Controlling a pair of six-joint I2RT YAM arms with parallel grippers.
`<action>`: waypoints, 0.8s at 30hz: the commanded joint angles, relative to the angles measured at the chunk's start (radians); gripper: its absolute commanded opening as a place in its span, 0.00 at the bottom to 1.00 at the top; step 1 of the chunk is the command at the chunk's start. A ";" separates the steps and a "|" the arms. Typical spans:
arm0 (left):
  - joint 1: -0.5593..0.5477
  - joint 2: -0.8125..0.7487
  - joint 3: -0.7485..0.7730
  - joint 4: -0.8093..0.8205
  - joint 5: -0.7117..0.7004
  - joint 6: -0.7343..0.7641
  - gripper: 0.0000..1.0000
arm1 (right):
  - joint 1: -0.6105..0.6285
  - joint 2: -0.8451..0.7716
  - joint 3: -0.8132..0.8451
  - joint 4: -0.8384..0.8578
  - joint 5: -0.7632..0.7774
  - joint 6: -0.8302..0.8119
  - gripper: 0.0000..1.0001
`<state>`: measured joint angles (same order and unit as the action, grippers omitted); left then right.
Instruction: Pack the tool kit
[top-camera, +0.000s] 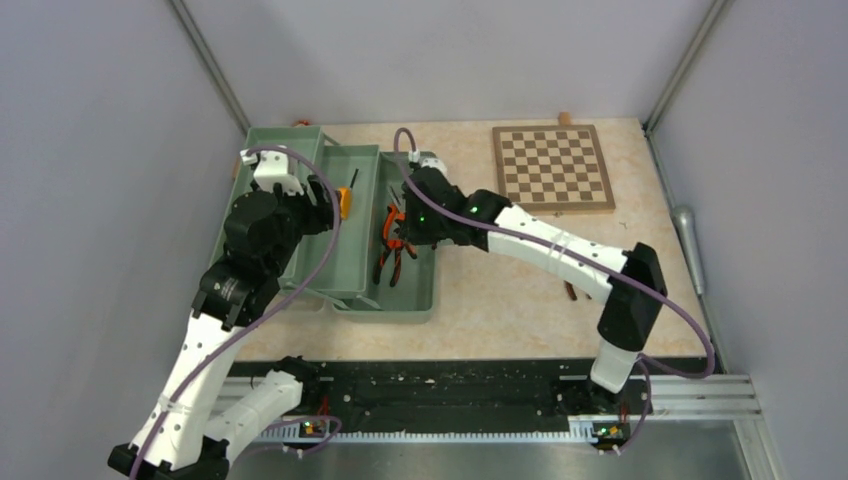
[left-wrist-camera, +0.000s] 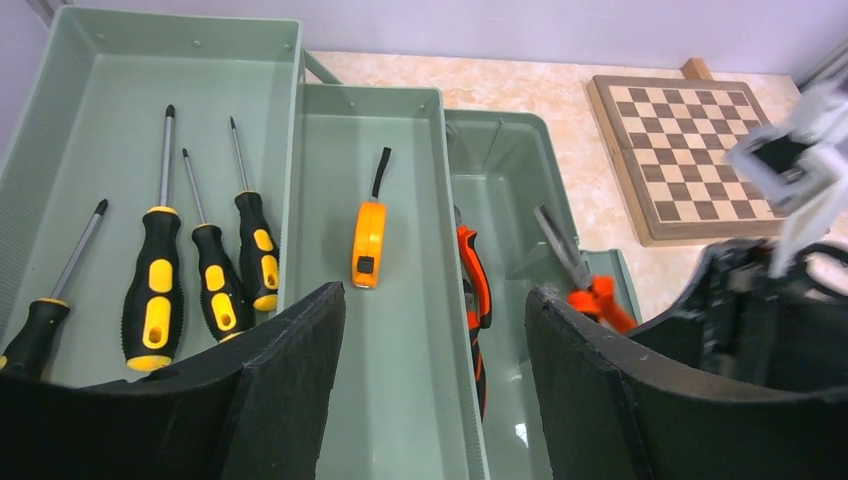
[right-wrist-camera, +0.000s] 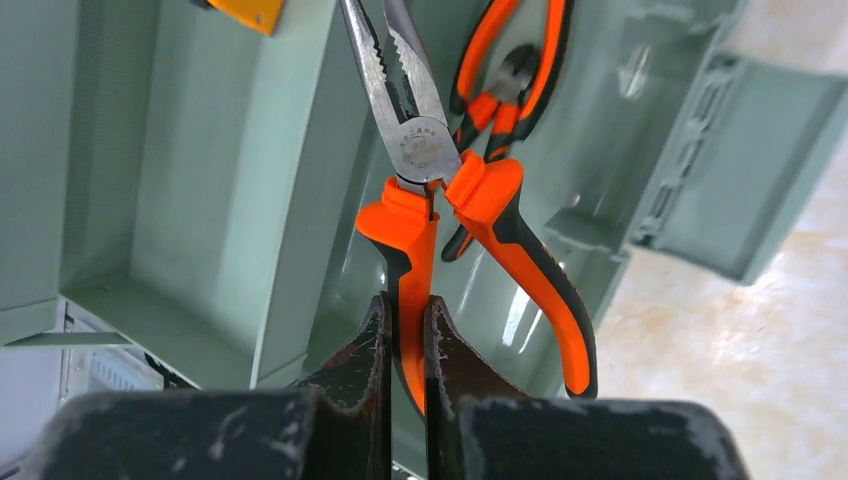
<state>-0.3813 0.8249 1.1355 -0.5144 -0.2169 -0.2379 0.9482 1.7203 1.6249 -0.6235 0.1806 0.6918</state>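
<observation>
The pale-green toolbox (top-camera: 400, 310) stands open at the left of the table with its trays fanned out. Several yellow-black screwdrivers (left-wrist-camera: 152, 290) lie in the far-left tray. The orange tape measure (left-wrist-camera: 368, 243) lies in the middle tray (left-wrist-camera: 400, 400). My right gripper (right-wrist-camera: 407, 300) is shut on one orange handle of long-nose pliers (right-wrist-camera: 420, 150), held over the box's bottom compartment (right-wrist-camera: 180, 200). A second pair of orange-handled pliers (right-wrist-camera: 510, 80) lies in that compartment. My left gripper (left-wrist-camera: 435, 300) hangs open above the middle tray, holding nothing.
A wooden chessboard (top-camera: 552, 167) lies at the back right of the beige tabletop. Grey walls close in both sides. The black rail with the arm bases (top-camera: 450, 400) runs along the near edge. A small brown object (top-camera: 570, 291) lies under my right arm.
</observation>
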 joint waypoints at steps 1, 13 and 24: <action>-0.003 -0.042 -0.003 0.072 -0.029 -0.011 0.71 | 0.035 0.063 0.082 -0.011 0.028 0.145 0.00; -0.002 -0.116 -0.048 0.087 -0.105 -0.006 0.71 | 0.047 0.208 0.026 0.153 -0.110 0.280 0.00; -0.003 -0.121 -0.054 0.088 -0.111 -0.009 0.71 | 0.053 0.322 0.006 0.175 -0.026 0.262 0.09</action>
<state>-0.3813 0.7132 1.0855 -0.4770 -0.3096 -0.2382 0.9859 2.0159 1.6108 -0.5072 0.1169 0.9707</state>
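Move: The right hand, holding one handle of the long-nose pliers, is over the open tool box. The two pliers already on the deep compartment's floor lie some 16 cm below it, about 5 cm to its left and 3 cm farther out. The tape measure in the middle tray is some 14 cm left of that hand, 8 cm ahead and 10 cm lower. From the left hand, the two pliers are about 10 cm right, 4 cm ahead and 28 cm below. The right hand keeps its pinch on the pliers' handle and lowers them about 12 cm into the deep compartment, shifting some 5 cm left on the way and then sinking almost straight down towards the two pliers, while the wrist tips the fingers about 15 degrees farther down. Early on, the empty, open left hand eases a few centimetres to its left, back and up, away from the compartment, and then stays there. ##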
